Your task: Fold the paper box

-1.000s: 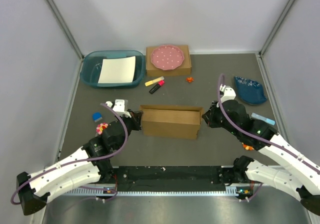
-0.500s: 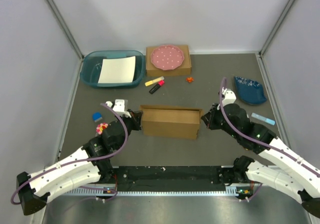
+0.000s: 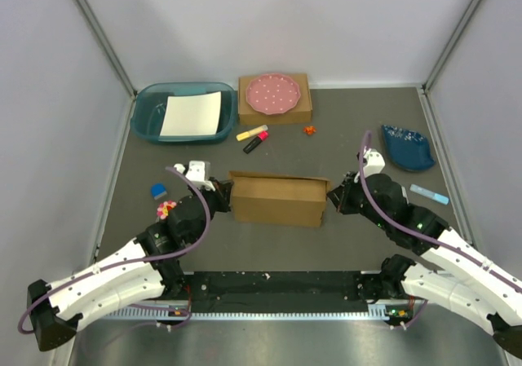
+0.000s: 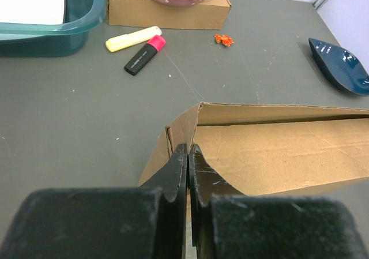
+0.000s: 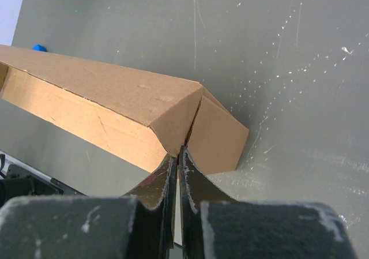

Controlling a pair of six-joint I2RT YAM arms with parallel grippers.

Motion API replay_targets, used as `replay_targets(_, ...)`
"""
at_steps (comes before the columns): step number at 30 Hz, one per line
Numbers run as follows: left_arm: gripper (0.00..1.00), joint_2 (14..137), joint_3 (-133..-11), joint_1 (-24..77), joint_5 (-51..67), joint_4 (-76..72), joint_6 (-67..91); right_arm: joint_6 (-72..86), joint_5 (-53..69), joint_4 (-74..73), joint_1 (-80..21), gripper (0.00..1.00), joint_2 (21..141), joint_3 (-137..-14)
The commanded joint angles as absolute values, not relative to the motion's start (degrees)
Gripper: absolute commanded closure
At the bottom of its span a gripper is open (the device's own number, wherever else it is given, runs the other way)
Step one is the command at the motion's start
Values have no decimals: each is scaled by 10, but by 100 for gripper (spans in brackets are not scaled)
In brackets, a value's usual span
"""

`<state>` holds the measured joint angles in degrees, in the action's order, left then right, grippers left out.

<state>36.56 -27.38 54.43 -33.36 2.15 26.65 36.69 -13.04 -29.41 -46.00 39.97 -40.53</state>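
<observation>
The paper box [image 3: 277,200] stands in the middle of the table as a long, low, partly folded brown cardboard shape with its top open. At its left end my left gripper [image 3: 226,200] is shut. In the left wrist view the tips [image 4: 188,148] meet at the edge of the box's end wall [image 4: 277,149]. My right gripper [image 3: 332,195] is shut at the right end. In the right wrist view its tips [image 5: 179,150] touch the seam between the long side and the angled end flap of the box [image 5: 109,103]. I see nothing between either pair of jaws.
At the back stand a teal bin [image 3: 147,113] holding white paper and a smaller brown box [image 3: 300,109] bearing a pink dotted plate. Two highlighters [image 3: 254,136] and an orange bit [image 3: 310,130] lie behind the paper box. A blue dish [image 3: 408,147] and a light blue piece [image 3: 429,194] are at right, small toys [image 3: 158,191] at left.
My right gripper has stayed shut and dipped slightly, against the box's right end. The left gripper and the box have hardly moved.
</observation>
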Motion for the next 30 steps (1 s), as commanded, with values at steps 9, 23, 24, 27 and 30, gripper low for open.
replay_targets(9, 80, 374, -294, 548, -338, 135, 237, 374, -114, -351, -465, 100, 414, -389)
replay_targets(23, 62, 363, -327, 548, -357, 157, 222, 371, -114, -352, -465, 100, 415, -394)
replay_targets(24, 61, 365, -331, 548, -357, 159, 221, 371, -114, -352, -465, 100, 416, -394)
replay_targets(27, 57, 366, -343, 548, -355, 160, 218, 372, -114, -352, -465, 100, 417, -395)
replay_targets(30, 58, 366, -351, 548, -358, 162, 216, 371, -114, -352, -464, 100, 417, -395)
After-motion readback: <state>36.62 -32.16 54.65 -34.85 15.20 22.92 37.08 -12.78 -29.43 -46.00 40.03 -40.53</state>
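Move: The paper box stands on edge, open side up. The left fingers are shut on its upper left corner, right at the fingertips, with the box's middle some 13 cm to the right and 8 cm below. The black-and-pink marker lies about 22 cm ahead and 5 cm right, the flower toy roughly 21 cm left and 2 cm ahead, both some 19 cm down. From the right hand, that left corner is about 26 cm left and 2 cm ahead. Leftward by about 2 cm, and some 1 cm down, the left hand eases off the box's upper left corner, rolling about 10 degrees so that its left side rises. Its fingers open to a bit under half, ending the pinch, with one on either side of the side panel. The right hand stays in place, fingers still shut at the upper right corner. ##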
